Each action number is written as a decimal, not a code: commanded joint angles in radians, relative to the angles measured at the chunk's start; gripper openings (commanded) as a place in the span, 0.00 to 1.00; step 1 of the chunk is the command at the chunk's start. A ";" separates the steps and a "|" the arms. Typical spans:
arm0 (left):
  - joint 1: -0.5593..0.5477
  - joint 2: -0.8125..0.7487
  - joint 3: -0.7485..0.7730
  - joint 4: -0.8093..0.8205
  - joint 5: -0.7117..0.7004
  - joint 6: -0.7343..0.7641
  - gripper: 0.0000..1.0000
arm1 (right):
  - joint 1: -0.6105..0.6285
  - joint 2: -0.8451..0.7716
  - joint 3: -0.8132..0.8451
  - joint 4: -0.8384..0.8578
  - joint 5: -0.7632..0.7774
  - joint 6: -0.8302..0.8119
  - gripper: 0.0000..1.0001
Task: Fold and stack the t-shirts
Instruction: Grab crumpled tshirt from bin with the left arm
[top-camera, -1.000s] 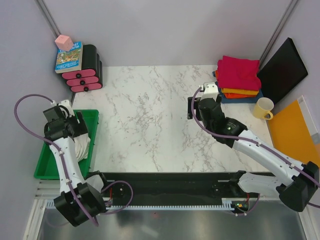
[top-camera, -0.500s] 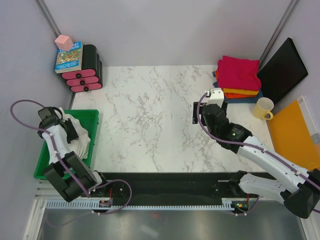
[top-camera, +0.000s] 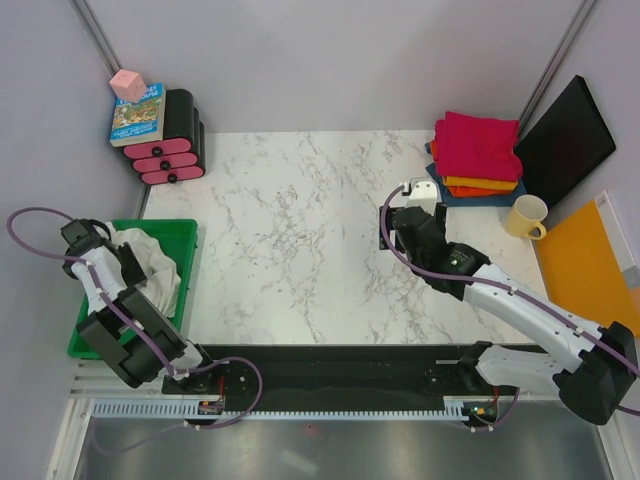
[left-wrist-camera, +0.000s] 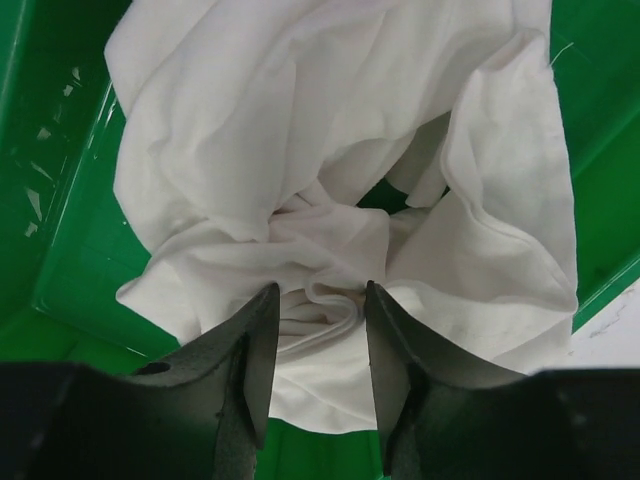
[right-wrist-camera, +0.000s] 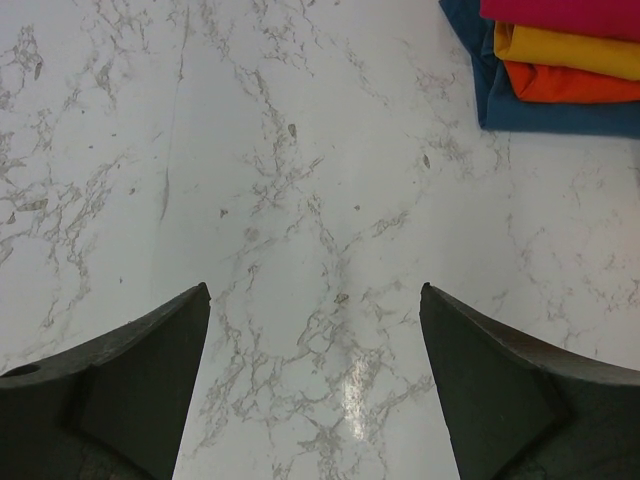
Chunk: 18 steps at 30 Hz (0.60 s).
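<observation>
The off-white t-shirt lies crumpled in a green bin at the table's left edge. My left gripper is closing on a bunched fold of it, and wrinkles run out from the fold. From above, the left gripper sits at the shirt's left side. Folded t-shirts are stacked at the back right: magenta on top, then orange, then dark blue. My right gripper hangs open over bare marble, just left of the stack.
A cream mug stands right of the stack, with a black panel leaning behind it. An orange-yellow board lies at the right edge. Black-and-pink drawers with a book and a pink cube sit at the back left.
My left gripper has narrowed onto the off-white shirt and the arm has swung left, coming down to the cloth in the bin. The right arm shifted slightly and stays open.
</observation>
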 joint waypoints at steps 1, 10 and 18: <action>0.004 -0.005 -0.004 0.002 0.040 0.062 0.46 | -0.001 0.021 0.034 0.016 0.011 0.012 0.93; 0.004 -0.035 -0.029 -0.015 0.060 0.114 0.02 | -0.001 0.073 0.049 0.036 -0.004 0.026 0.93; 0.002 -0.245 0.158 -0.047 0.276 0.082 0.02 | -0.001 0.074 0.060 0.048 -0.013 0.024 0.92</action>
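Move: The crumpled t-shirt lies right under and around the left fingertips, its middle about 4 cm ahead, 2 cm to the left and 2 cm below them. The green bin holding it is centred some 3 cm ahead and 3 cm left of that hand; the pink drawers stand roughly 30 cm ahead of the hand, about 2 cm to its right. From the right hand, the t-shirt is about 60 cm to the left, 8 cm back and 15 cm lower. Half-open on the white cloth, the left fingers close to shut, pinching a small fold near the t-shirt's near edge, while the hand eases about 1 cm right and settles half a centimetre. Then it lifts quickly, nearly 3 cm, still drifting right and turning slightly clockwise. The right hand, empty and wide open, sinks some 2 cm over the bare table. ##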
